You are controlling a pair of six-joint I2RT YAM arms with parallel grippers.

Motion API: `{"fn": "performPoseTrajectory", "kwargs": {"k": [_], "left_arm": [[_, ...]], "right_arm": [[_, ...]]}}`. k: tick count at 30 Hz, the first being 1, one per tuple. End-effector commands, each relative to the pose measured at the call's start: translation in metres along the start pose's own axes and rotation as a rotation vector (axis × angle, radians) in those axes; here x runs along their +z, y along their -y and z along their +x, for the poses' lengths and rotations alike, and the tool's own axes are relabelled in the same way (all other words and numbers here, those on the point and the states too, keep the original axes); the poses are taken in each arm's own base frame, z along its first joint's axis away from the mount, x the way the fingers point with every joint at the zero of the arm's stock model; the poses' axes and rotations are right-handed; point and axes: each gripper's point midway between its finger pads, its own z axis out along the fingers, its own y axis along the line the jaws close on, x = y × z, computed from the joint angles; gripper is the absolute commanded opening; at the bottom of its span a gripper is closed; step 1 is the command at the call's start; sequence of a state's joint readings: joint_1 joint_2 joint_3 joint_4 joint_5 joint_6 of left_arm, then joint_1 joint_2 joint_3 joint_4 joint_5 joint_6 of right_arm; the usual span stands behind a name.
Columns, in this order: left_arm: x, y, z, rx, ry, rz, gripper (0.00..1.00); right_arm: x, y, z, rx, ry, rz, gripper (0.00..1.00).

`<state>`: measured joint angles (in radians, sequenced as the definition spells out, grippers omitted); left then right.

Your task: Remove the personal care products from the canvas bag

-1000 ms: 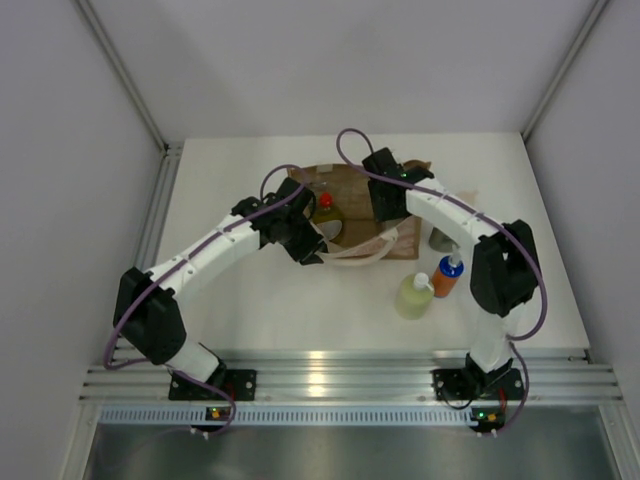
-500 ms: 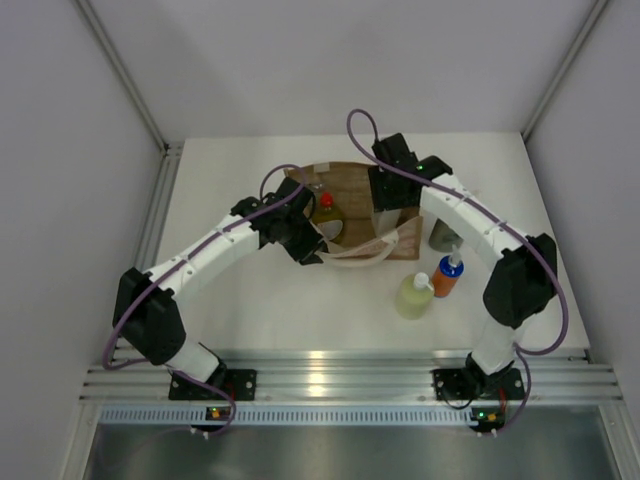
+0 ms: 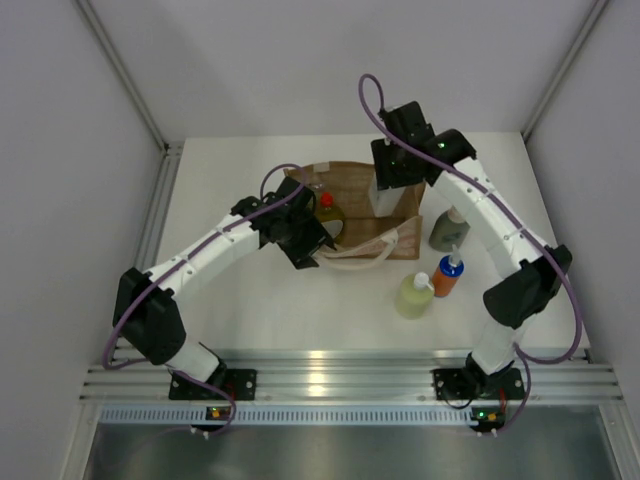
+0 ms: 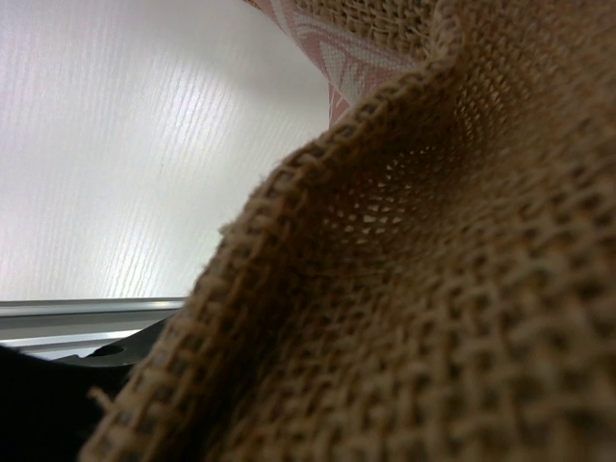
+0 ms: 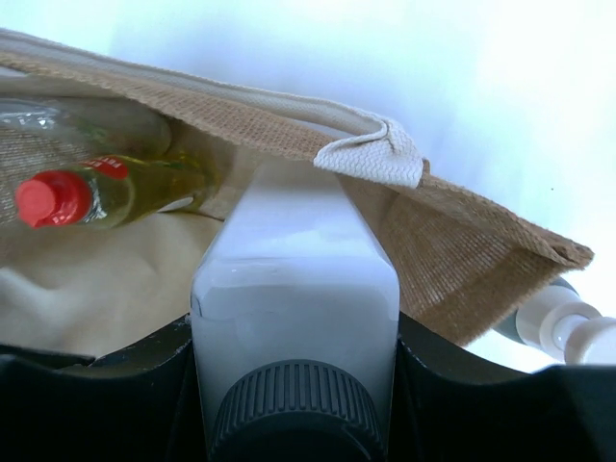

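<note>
The canvas bag [image 3: 355, 200] lies at the table's middle back. My left gripper [image 3: 305, 243] is at its near left rim; in the left wrist view the bag's weave [image 4: 433, 289] covers the jaws. My right gripper [image 3: 392, 188] is shut on the white dark-capped bottle [image 5: 294, 279], held above the bag's right side [image 5: 462, 250]. The yellow red-capped bottle [image 5: 106, 188] lies inside the bag, also in the top view [image 3: 327, 212]. The grey-green pump bottle [image 3: 447, 228], orange blue-capped bottle [image 3: 448, 276] and pale-green bottle [image 3: 413, 296] stand on the table to the bag's right. The silvery tube is not clearly visible.
The bag's cream handles [image 3: 355, 252] spill toward the near side. A cream tab [image 5: 371, 154] sits on the rim just behind the held bottle. White walls close the table at back and both sides; a metal rail [image 3: 340, 375] runs along the near edge.
My right gripper has lifted up and slightly back with the white bottle, which is still at the bag's mouth. The left arm has stayed at the bag's left rim.
</note>
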<state>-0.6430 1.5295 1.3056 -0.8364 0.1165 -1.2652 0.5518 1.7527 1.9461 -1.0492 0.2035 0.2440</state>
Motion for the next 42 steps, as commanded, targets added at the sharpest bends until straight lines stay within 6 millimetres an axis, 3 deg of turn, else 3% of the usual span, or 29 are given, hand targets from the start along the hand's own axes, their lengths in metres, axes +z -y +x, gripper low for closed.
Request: {"fn": "performPoseTrajectory", "kwargs": {"k": [1,6,14,20,25,34,37,38,39,40,42], "left_arm": [[-0.010,0.015,0.003,-0.002,-0.009,0.049,0.63],[-0.008,0.014,0.003,-0.003,-0.012,0.043,0.74],[-0.007,0.015,0.003,-0.003,-0.012,0.043,0.78],[-0.009,0.015,0.002,0.002,-0.006,0.046,0.82],[-0.010,0.015,0.002,0.008,-0.004,0.050,0.84],[-0.013,0.015,0.003,0.017,-0.007,0.058,0.86],[-0.013,0.015,0.003,0.022,-0.011,0.057,0.86],[-0.013,0.015,0.004,0.024,-0.012,0.058,0.86],[-0.012,0.016,0.004,0.024,-0.013,0.058,0.86],[-0.012,0.016,0.004,0.028,-0.014,0.058,0.86],[-0.012,0.016,0.004,0.030,-0.017,0.058,0.86]], "right_arm": [[-0.062,-0.004,-0.034,0.004,0.147,-0.050,0.00],[-0.099,-0.006,-0.039,0.027,0.180,-0.096,0.00],[-0.169,0.013,-0.053,0.132,0.329,-0.122,0.00],[-0.212,0.055,-0.058,0.239,0.445,-0.064,0.00],[-0.233,0.107,-0.050,0.297,0.497,0.047,0.00],[-0.221,0.179,-0.013,0.364,0.426,0.294,0.00],[-0.196,0.206,0.014,0.399,0.351,0.421,0.00],[-0.195,0.216,0.010,0.416,0.393,0.467,0.00],[-0.196,0.219,0.014,0.423,0.414,0.480,0.00],[-0.174,0.221,0.029,0.420,0.368,0.488,0.00],[-0.160,0.222,0.030,0.421,0.387,0.480,0.00]]}}
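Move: The right hand already grips the white bottle above the bag; open table for it lies about 24 cm to the right, 9 cm back and some 25 cm below. The grey-green pump bottle stands some 11 cm right and 3 cm back, the orange bottle about 11 cm right and 12 cm back. From the left hand at the bag's front edge, that spot is roughly 40 cm right, 2 cm ahead and 16 cm below. Right hand carries its white bottle some 23 cm right and back, arcing up then down; left fingers open wider. ##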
